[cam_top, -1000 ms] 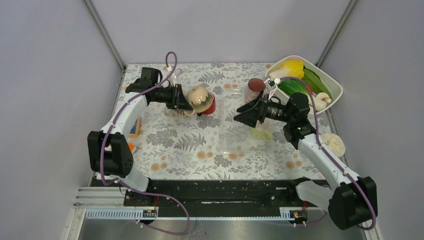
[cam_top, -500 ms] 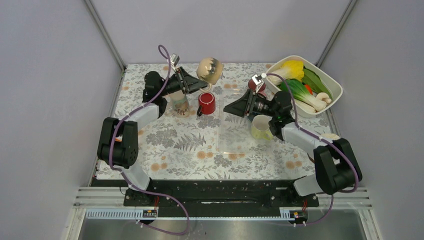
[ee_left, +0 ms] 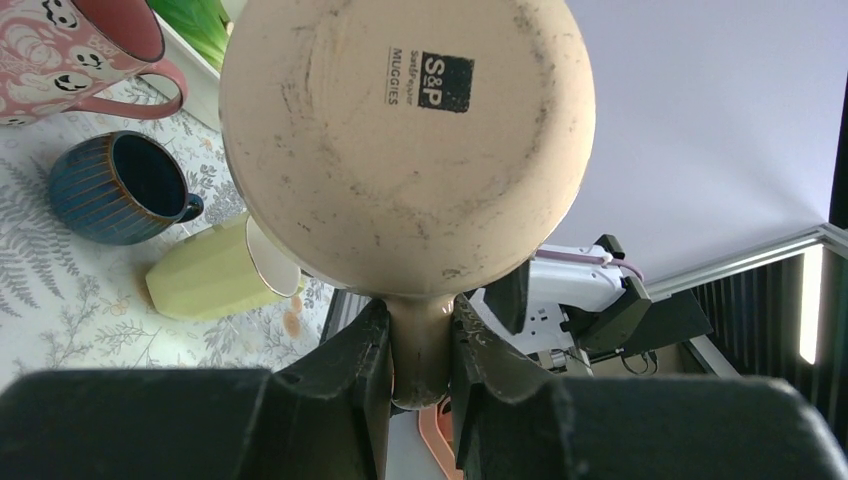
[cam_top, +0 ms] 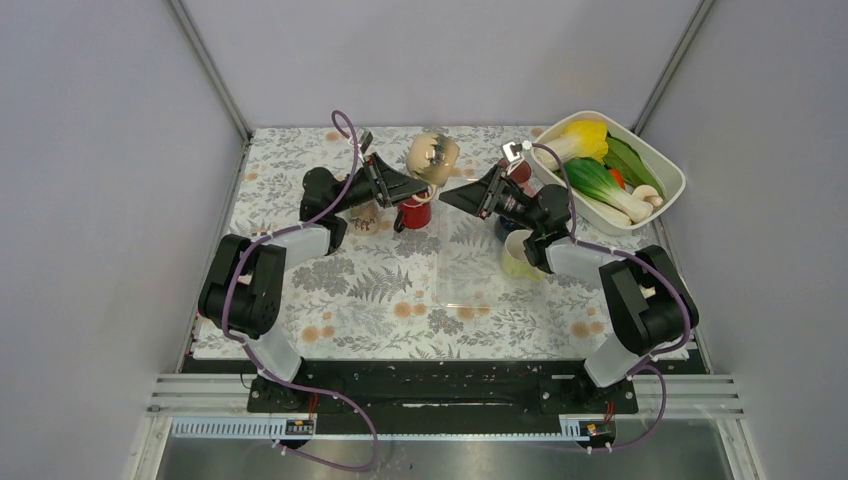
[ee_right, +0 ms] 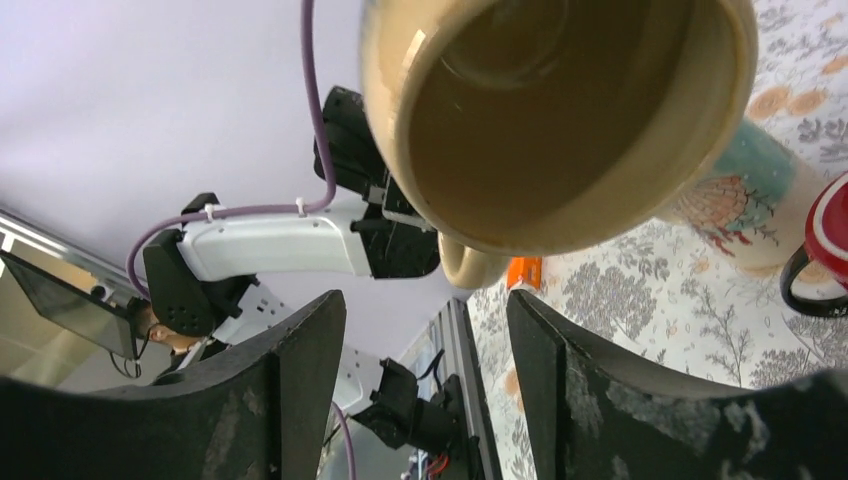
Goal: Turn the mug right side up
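Note:
My left gripper (cam_top: 420, 183) holds a beige mug (cam_top: 433, 155) in the air above the back middle of the table. In the left wrist view the mug's base (ee_left: 405, 140) faces the camera, and the gripper (ee_left: 420, 345) is shut on its handle (ee_left: 420, 330). The mug is tipped sideways, with its mouth (ee_right: 560, 110) turned toward my right gripper (ee_right: 425, 385). That gripper (cam_top: 448, 196) hangs open just right of the mug, nothing between its fingers (ee_right: 300, 400). The handle (ee_right: 475, 265) shows above their gap.
A red mug (cam_top: 413, 212) and a patterned mug (ee_right: 740, 190) stand below the held one. A yellow-green mug (ee_left: 210, 280) stands near a blue mug (ee_left: 120, 190) and a pink mug (ee_left: 70, 50). A white tub (cam_top: 670, 170) of vegetables sits back right.
The left arm has lifted the beige mug and carried it right toward the table's middle. The right gripper has swung left toward it, its jaws narrowing.

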`<action>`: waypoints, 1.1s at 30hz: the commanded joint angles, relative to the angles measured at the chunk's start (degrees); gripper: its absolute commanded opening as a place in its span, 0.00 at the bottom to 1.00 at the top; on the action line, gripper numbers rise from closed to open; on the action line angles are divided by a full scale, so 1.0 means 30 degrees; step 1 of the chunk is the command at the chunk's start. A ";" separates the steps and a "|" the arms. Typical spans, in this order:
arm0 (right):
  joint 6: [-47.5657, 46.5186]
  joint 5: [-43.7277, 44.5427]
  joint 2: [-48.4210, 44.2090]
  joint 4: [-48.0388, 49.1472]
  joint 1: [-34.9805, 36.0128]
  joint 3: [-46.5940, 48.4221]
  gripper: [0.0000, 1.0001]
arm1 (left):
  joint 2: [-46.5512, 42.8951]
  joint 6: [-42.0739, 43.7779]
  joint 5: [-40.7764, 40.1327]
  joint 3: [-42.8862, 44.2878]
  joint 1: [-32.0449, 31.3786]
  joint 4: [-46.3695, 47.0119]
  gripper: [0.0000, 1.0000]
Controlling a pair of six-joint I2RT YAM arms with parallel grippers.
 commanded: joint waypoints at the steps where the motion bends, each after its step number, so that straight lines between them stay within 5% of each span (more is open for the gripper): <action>1: 0.0517 0.2032 -0.0017 0.2215 0.0291 -0.0106 0.69 | -0.1066 -0.0006 -0.1664 0.0107 -0.0188 0.3809 0.00; 20: 0.1119 0.2758 0.0762 0.1284 0.0565 0.0204 0.60 | -0.1030 -0.0074 -0.2318 -0.0346 -0.1093 0.4630 0.00; 33: 0.1627 0.2788 0.1083 0.1646 0.0565 0.0251 0.35 | -0.0838 0.0765 -0.2169 -0.0534 -0.1750 0.3726 0.00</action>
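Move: The beige mug hangs by its handle in the left fingers, its open mouth facing right; the right hand's spread fingers wait about 4 cm to the right of the left hand point and 2 cm nearer the base. From the right hand, the mug handle is some 4 cm left, 2 cm ahead and 1 cm lower. Far below, roughly 22 cm down, the red mug stands 6 cm left and 5 cm ahead of it, the blue mug 14 cm right and 2 cm back. The left hand keeps its pinch on the beige mug's handle and carries the mug about 2 cm to the right and 1 cm back, to meet the other gripper, its wrist almost unturned. The right hand edges about 2 cm forward until its pads stand on either side of the same handle, dipping a little at the end and tipping its wrist by only 5 degrees or so, while its fingers close from wide to less than half open, steadily and then faster once the hand has all but stopped, without yet visibly squeezing the handle. ##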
